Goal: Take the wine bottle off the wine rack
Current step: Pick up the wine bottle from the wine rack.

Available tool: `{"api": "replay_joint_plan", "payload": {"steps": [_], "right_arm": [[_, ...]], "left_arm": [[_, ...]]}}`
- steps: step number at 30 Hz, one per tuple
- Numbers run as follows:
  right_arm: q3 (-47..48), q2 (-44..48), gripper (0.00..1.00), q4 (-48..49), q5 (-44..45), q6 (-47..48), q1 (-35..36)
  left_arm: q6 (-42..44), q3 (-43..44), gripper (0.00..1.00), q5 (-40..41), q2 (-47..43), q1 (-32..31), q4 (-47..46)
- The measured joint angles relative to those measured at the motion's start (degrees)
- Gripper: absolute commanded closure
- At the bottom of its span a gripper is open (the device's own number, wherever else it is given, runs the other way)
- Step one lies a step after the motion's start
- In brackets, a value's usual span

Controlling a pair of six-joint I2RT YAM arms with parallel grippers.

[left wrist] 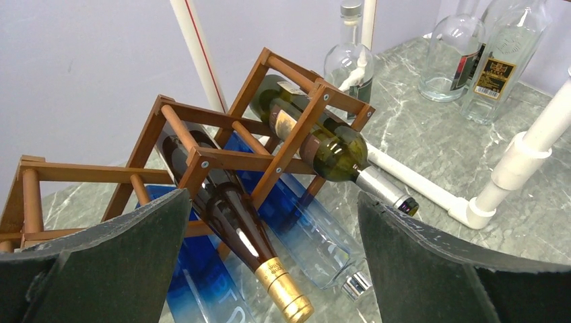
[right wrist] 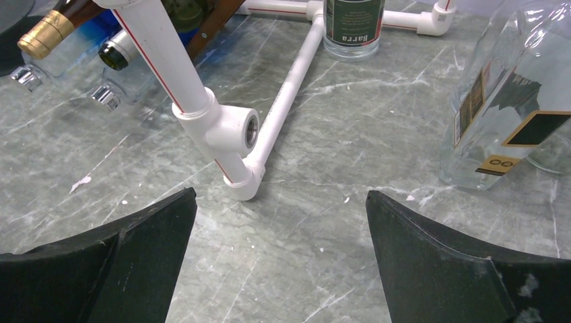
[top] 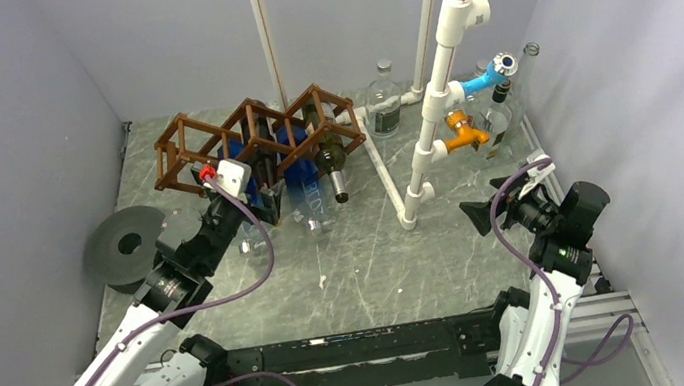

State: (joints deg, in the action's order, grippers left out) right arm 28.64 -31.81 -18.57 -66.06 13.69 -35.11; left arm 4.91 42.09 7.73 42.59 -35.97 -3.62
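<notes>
The brown wooden wine rack [top: 254, 137] stands at the back left of the table, and it fills the left wrist view [left wrist: 202, 161]. A dark wine bottle [left wrist: 232, 212] with a gold foil neck lies in one upper cell, neck toward me. A green wine bottle [top: 328, 160] with a silver foil neck [left wrist: 380, 188] lies in the cell to its right. Two blue-tinted clear bottles [left wrist: 316, 225] lie in the lower cells. My left gripper [left wrist: 273, 195] is open just short of the gold-foil neck, touching nothing. My right gripper [top: 480, 212] hovers open over bare table [right wrist: 279, 195], far from the rack.
A white PVC pipe frame [top: 435, 89] rises between the rack and my right arm, with its base pipes on the table [right wrist: 286, 101]. Clear glass bottles stand at the back [top: 384, 101] and at the right [right wrist: 501, 101]. A grey disc [top: 128, 245] lies at the left.
</notes>
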Motion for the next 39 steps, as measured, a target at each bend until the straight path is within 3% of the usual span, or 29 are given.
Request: {"api": "replay_joint_plan", "payload": {"steps": [15, 19, 29, 39], "right_arm": [[0.00, 2.56, 0.00, 0.20, 0.72, -1.46, 1.95], [0.24, 2.58, 0.00, -0.33, 2.12, -1.22, 3.08], [2.27, 1.03, 0.00, -3.08, 4.37, -0.09, 5.11], [2.58, 1.07, 0.00, -4.57, 6.69, 0.68, 8.79]], "left_arm": [[-3.82, 0.07, 0.00, -2.75, 4.94, 0.00, 0.48], [-9.01, 2.03, 0.00, -3.28, 7.85, 0.04, 4.17], [-32.76, 12.55, 0.01, -1.36, 18.73, 0.42, 20.28], [-37.24, 18.82, 0.01, 4.59, 22.16, 0.37, 27.47]]}}
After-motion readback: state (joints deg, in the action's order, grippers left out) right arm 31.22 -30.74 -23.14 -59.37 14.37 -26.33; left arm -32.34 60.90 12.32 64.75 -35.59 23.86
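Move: Some 12 cm ahead of the left hand, about 1 cm to its right and 14 cm below lies the brown wine bottle, its gold neck towards the robot. The green bottle lies 15 cm to the right of the brown one at a similar depth and height. Blue bottles lie lower, about 21 cm below the hand: one 10 cm ahead and 8 right, the other 9 ahead and 7 left. From the right hand, the brown bottle is roughly 46 cm left, 16 ahead and 2 below. Sinking towards the brown bottle with fingers wide open, the left hand goes down about 8 cm and some 4 cm right, its fingers tipping down by roughly 40 degrees. It then eases forward and back left a little, rising slightly and turning counter-clockwise, touching no bottle yet. The empty right hand drifts 2 cm left. ##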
